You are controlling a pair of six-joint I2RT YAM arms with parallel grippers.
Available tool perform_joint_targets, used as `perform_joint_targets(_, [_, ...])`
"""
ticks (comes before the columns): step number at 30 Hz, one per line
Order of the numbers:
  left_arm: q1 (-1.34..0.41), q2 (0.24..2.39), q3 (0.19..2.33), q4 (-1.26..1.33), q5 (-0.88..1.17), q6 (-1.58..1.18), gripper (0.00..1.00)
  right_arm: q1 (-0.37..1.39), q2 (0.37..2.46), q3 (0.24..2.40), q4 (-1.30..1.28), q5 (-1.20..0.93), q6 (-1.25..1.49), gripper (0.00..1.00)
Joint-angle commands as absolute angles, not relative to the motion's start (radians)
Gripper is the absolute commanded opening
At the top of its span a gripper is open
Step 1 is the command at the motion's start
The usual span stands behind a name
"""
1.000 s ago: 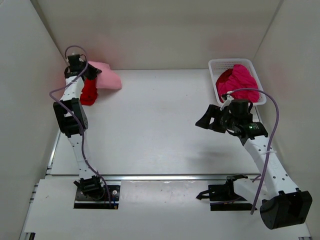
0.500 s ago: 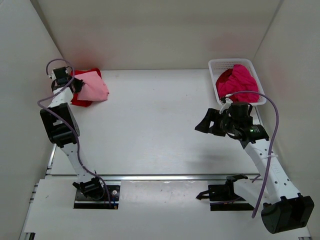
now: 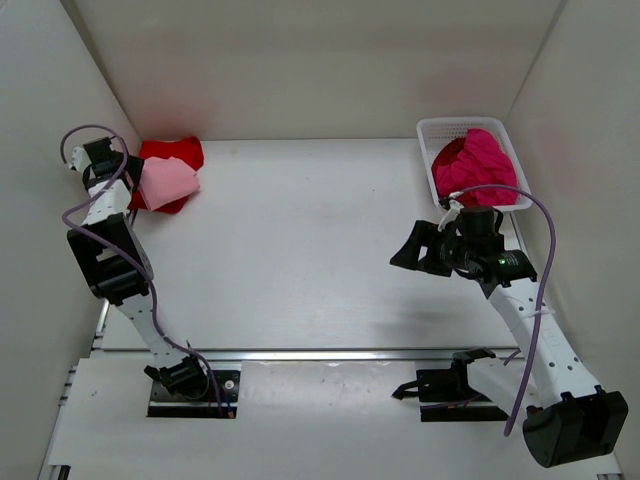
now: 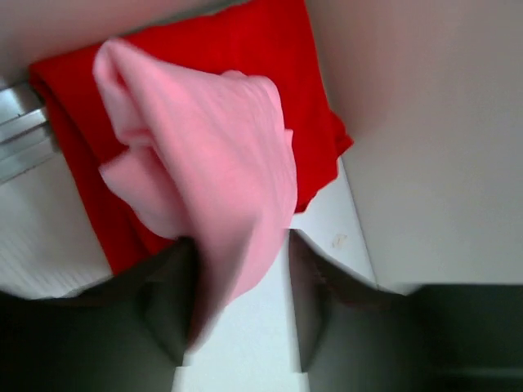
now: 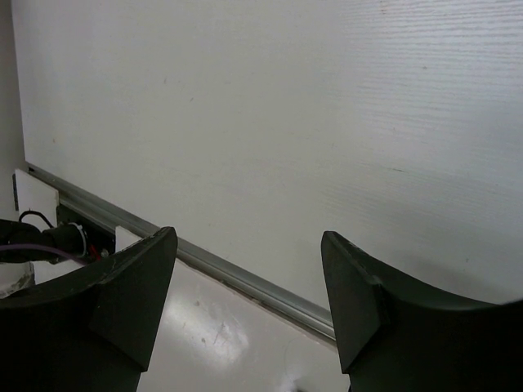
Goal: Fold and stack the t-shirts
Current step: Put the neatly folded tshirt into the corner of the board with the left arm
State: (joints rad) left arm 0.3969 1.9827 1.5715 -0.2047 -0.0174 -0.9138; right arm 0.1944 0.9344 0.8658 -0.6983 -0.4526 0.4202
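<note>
A light pink t-shirt lies loosely folded on top of a bright red t-shirt in the far left corner of the table. My left gripper sits at the pink shirt's left edge. In the left wrist view the pink t-shirt drapes over the red t-shirt, and its lower edge hangs between the parted jaws of the left gripper, against the left finger. Magenta t-shirts are heaped in the basket. My right gripper hovers open and empty over the table.
A white mesh basket stands at the back right, against the right wall. White walls close in the table on the left, back and right. A metal rail runs along the table's near edge.
The left arm has swung left into the corner, carrying the pink shirt onto the red one, and its jaws have parted. The right arm has barely moved.
</note>
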Motion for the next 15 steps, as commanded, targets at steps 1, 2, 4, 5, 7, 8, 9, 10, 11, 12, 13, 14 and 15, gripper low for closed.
perform_joint_targets(1, [0.416,1.951,1.582,-0.173,-0.003,-0.946,0.61,0.201,0.917,0.916,-0.704,-0.446,0.407,0.69])
perform_joint_targets(2, [0.417,1.945,1.580,-0.163,-0.003,-0.956,0.68,0.193,0.919,0.917,-0.703,-0.446,0.408,0.69])
perform_joint_targets(4, [0.425,1.938,1.560,-0.161,0.023,-0.975,0.98,0.193,0.919,0.925,-0.703,-0.445,0.408,0.69])
perform_joint_targets(5, [0.425,1.931,1.543,-0.150,0.038,-0.982,0.99,0.189,0.919,0.931,-0.704,-0.445,0.408,0.70])
perform_joint_targets(7, [0.426,1.913,1.513,-0.140,0.061,-0.992,0.99,0.192,0.917,0.931,-0.706,-0.448,0.414,0.71])
perform_joint_targets(8, [0.425,1.902,1.479,-0.126,0.069,-1.000,0.99,0.187,0.913,0.930,-0.709,-0.454,0.413,0.72])
perform_joint_targets(9, [0.425,1.882,1.464,-0.114,0.078,-1.008,0.98,0.180,0.908,0.928,-0.704,-0.451,0.413,0.73])
perform_joint_targets(10, [0.423,1.873,1.427,-0.109,0.077,-1.011,0.98,0.176,0.907,0.924,-0.709,-0.456,0.411,0.75])
perform_joint_targets(11, [0.423,1.852,1.393,-0.103,0.089,-1.018,0.99,0.182,0.901,0.931,-0.704,-0.463,0.420,0.78])
perform_joint_targets(12, [0.419,1.832,1.379,-0.103,0.097,-1.025,0.99,0.172,0.900,0.934,-0.713,-0.469,0.423,0.82])
perform_joint_targets(13, [0.420,1.822,1.350,-0.101,0.097,-1.022,0.98,0.176,0.897,0.930,-0.707,-0.475,0.436,0.86])
perform_joint_targets(14, [0.423,1.804,1.323,-0.101,0.100,-1.022,0.99,0.163,0.893,0.930,-0.704,-0.485,0.431,0.92])
perform_joint_targets(15, [0.423,1.780,1.310,-0.132,0.074,-1.017,0.99,0.166,0.881,0.930,-0.707,-0.485,0.439,0.93])
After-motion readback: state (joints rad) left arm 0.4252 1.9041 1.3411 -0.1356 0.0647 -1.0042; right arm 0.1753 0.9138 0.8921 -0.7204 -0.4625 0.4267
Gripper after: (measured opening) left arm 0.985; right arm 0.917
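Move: The red t-shirt, the pile's base in the far left corner, is centred about 10 cm ahead of the left hand, 2 cm to its right and some 10 cm below. The pink t-shirt, draped over it and reaching up to the left fingers, has its middle about 6 cm ahead, 4 cm to the right and 7 cm below. From the empty right hand the red t-shirt lies some 40 cm ahead, 64 cm left and 14 cm below. The pink t-shirt's hanging end is let go as the left fingers, already part open, spread fully while the hand edges about 1 cm left. The left hand then draws back and down, some 4 cm each way, with a little drift right, its left side dipping slightly, one finger still close against the cloth. The right fingers also open wider over bare table. ##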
